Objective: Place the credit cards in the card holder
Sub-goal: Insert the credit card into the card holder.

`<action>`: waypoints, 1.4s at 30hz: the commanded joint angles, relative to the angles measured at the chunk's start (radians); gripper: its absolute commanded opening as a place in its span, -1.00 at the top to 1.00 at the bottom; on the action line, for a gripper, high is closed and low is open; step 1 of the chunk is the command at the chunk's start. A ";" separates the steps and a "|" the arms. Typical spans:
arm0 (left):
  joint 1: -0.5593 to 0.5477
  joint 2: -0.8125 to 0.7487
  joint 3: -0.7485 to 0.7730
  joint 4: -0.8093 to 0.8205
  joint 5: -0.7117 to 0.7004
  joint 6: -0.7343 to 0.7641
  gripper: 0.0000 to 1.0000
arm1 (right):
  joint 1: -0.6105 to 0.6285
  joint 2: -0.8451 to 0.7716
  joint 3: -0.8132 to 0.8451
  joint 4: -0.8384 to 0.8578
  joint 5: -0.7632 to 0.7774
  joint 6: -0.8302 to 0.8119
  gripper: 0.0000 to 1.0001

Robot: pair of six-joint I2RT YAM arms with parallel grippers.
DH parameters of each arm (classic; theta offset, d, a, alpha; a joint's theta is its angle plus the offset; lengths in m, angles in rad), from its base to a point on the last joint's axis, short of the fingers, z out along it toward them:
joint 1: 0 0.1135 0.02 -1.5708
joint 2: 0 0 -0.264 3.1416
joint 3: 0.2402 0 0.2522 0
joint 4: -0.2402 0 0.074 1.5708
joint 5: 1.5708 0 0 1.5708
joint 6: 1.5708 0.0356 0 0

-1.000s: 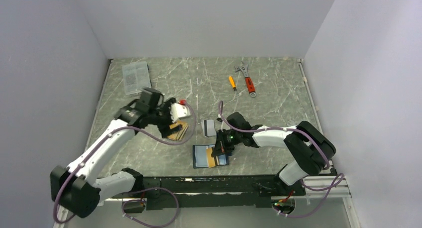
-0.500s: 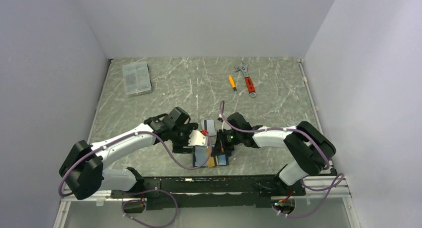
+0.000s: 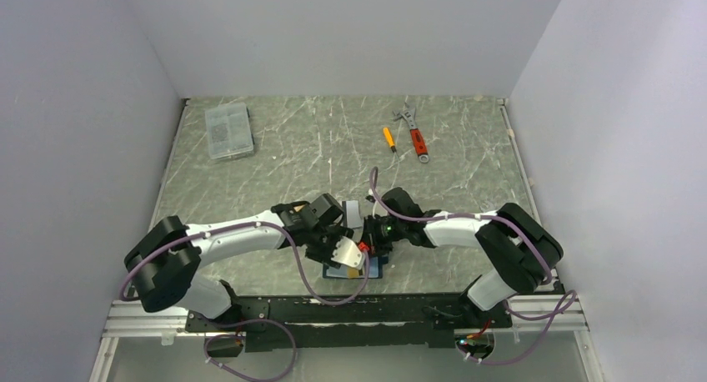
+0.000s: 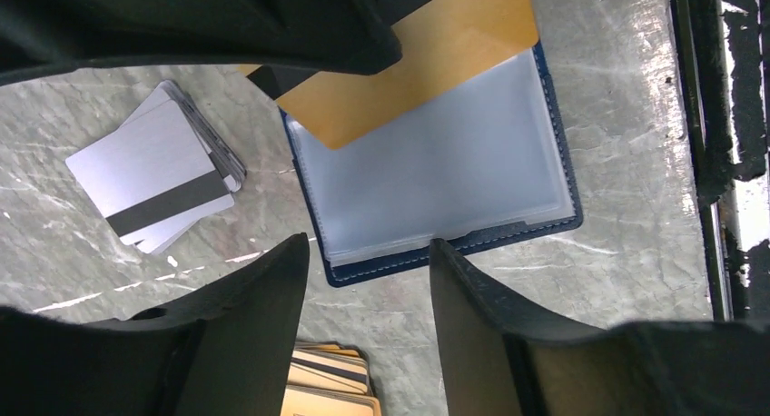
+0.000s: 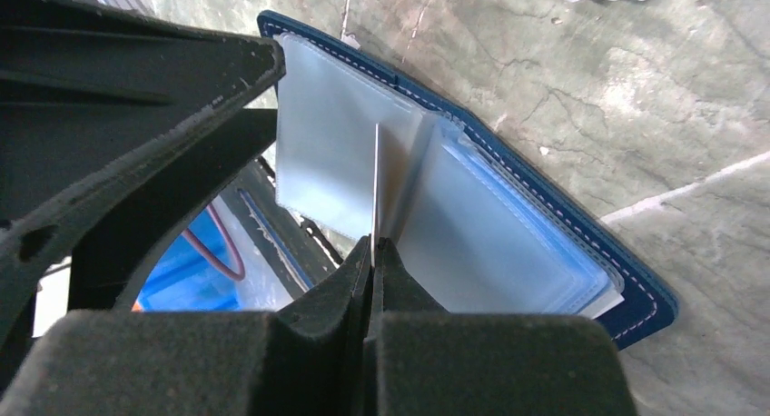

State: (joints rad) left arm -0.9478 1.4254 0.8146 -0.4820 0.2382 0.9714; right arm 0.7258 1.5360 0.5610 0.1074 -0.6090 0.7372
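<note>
The navy card holder (image 4: 436, 171) lies open near the table's front edge, its pale clear sleeves facing up (image 5: 490, 234). My right gripper (image 5: 374, 243) is shut on an orange credit card (image 4: 418, 62), which lies slanted across the holder's corner and shows edge-on in the right wrist view. My left gripper (image 4: 368, 262) hangs open just above the holder's left edge with nothing between its fingers. A stack of white-grey credit cards with a black stripe (image 4: 159, 175) lies beside the holder. A stack of orange-tan cards (image 4: 327, 389) lies under the left gripper.
A clear plastic box (image 3: 228, 130) sits at the back left. A red-handled wrench (image 3: 414, 133) and a small orange screwdriver (image 3: 388, 138) lie at the back right. The black front rail (image 4: 717, 162) runs right beside the holder. Both arms crowd together over the holder (image 3: 371, 269).
My left arm swung right from the orange-tan stack to above the card holder, and its jaws narrowed somewhat. The right gripper stayed put with its card.
</note>
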 commanded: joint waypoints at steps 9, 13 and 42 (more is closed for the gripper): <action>-0.059 0.037 -0.025 -0.006 0.031 -0.004 0.17 | -0.048 -0.064 -0.017 -0.014 0.065 0.001 1.00; -0.065 0.039 -0.032 -0.012 0.024 -0.022 0.17 | -0.047 -0.088 -0.032 -0.026 0.115 0.005 1.00; -0.123 0.093 -0.035 -0.003 -0.109 -0.118 0.40 | 0.006 -0.013 -0.143 0.196 0.100 0.102 1.00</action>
State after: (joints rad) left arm -1.0611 1.4837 0.7792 -0.4740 0.1520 0.8688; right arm 0.7158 1.4815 0.4088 0.3176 -0.5106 0.8665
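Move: The open card holder's middle lies about 7 cm to the right of the left hand, 3 cm back and some 4 cm below; the silver cards lie about 9 cm ahead and 6 cm right, the gold stack 7 cm ahead and 8 cm left. From the right hand, which already holds a gold card over the holder, the holder's middle is about 2 cm left, 1 cm back and 2 cm below, the silver cards some 10 cm ahead and 3 cm left. The left fingertips come down onto the left edge of the holder's clear sleeve, sinking and drawing back some 3 cm each while closing to about half their opening. The right hand keeps its pinch on the gold card and steers it at the sleeve: forward and right about 2 cm each, then partly back and down about 1 cm, turning some 10 degrees clockwise. ##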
